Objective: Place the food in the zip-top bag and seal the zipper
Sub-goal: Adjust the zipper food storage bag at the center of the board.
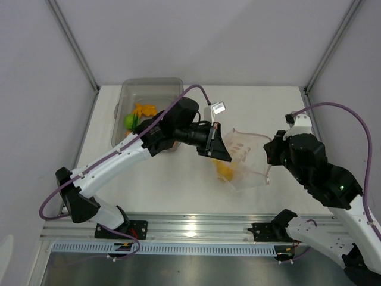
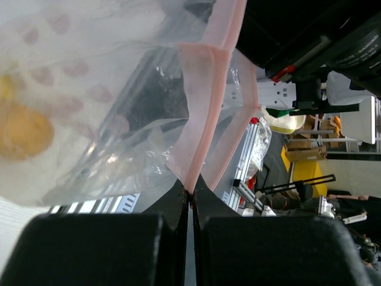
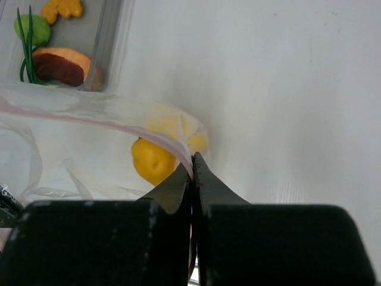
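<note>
The zip-top bag (image 1: 249, 156) hangs held up between both arms above the table, its mouth spread. My left gripper (image 1: 224, 155) is shut on the pink zipper (image 2: 205, 107) at the bag's left edge, the strip pinched between the fingertips (image 2: 178, 199). My right gripper (image 1: 271, 157) is shut on the same strip (image 3: 119, 124) at the bag's right end. A yellow lemon (image 3: 155, 159) lies under or inside the bag, and an orange fruit (image 2: 24, 131) shows through the plastic. More food sits in the bin: a green lime (image 3: 33, 28), an orange cluster (image 3: 62, 7), a green stalk (image 3: 25, 50) and a dark-red slice (image 3: 62, 67).
The rigid clear bin (image 1: 168, 85) stands at the back left of the white table (image 1: 178, 185), partly under my left arm. Grey walls close in both sides. An aluminium rail (image 1: 196, 225) runs along the near edge.
</note>
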`<state>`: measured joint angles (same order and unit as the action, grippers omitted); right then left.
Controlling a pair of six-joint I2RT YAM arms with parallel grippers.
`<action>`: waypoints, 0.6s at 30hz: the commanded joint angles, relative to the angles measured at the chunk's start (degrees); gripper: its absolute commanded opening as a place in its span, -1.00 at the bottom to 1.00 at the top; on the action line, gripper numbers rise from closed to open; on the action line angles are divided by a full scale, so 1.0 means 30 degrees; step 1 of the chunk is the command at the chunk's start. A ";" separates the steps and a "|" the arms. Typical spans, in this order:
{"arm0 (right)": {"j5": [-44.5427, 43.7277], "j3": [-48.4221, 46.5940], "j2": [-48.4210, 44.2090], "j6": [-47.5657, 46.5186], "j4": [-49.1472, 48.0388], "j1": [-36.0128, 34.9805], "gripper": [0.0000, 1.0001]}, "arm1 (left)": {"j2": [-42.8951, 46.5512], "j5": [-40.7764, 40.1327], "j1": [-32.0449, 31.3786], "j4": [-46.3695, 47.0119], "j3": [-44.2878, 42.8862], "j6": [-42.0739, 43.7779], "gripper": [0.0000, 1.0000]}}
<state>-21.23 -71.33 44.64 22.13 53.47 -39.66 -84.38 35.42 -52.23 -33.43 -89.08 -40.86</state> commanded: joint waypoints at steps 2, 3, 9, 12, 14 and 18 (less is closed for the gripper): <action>-0.2529 -0.0657 -0.0203 -0.0375 0.0836 -0.0052 -1.00 | 0.0147 0.1376 0.0095 0.0654 0.0452 0.0174 -0.99; -0.2995 -0.0628 -0.0145 -0.0317 0.0925 -0.0052 -1.00 | 0.0235 0.1464 0.0095 0.0771 0.1266 0.0086 -0.99; -0.4578 -0.0276 0.0351 -0.0141 0.1481 -0.0052 -1.00 | 0.1289 0.1670 0.0095 0.1768 0.3235 -0.0412 -0.99; -0.4671 -0.0130 0.0558 -0.0199 0.1512 -0.0052 -1.00 | 0.1642 0.1466 0.0095 0.1711 0.3472 -0.0384 -0.99; -0.3999 -0.0013 0.0588 -0.0286 0.1103 -0.0052 -1.00 | 0.1642 0.1378 0.0124 0.1651 0.3472 -0.0354 -0.99; -0.2767 0.0396 0.0617 -0.0375 0.0633 -0.0081 -1.00 | 0.1204 0.1144 0.0124 0.1652 0.3589 -0.0237 -0.99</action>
<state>-29.41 -70.50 46.87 21.78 57.45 -39.90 -82.46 38.17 -52.12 -29.65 -78.52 -41.58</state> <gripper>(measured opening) 0.002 0.005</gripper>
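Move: Both grippers already pinch the zip-top bag's mouth at opposite corners. The food in the bag hangs some 14 cm below the left hand, about 2 cm ahead and 1 cm to its right; from the right hand it lies roughly 13 cm down, 4 cm back and 10 cm to the left. The grey food container stands about 28 cm ahead of the left hand, 29 cm left and 20 cm down. Keeping both pinches, the left hand lowers its bag corner about 5 cm; the right draws right, then sinks. ##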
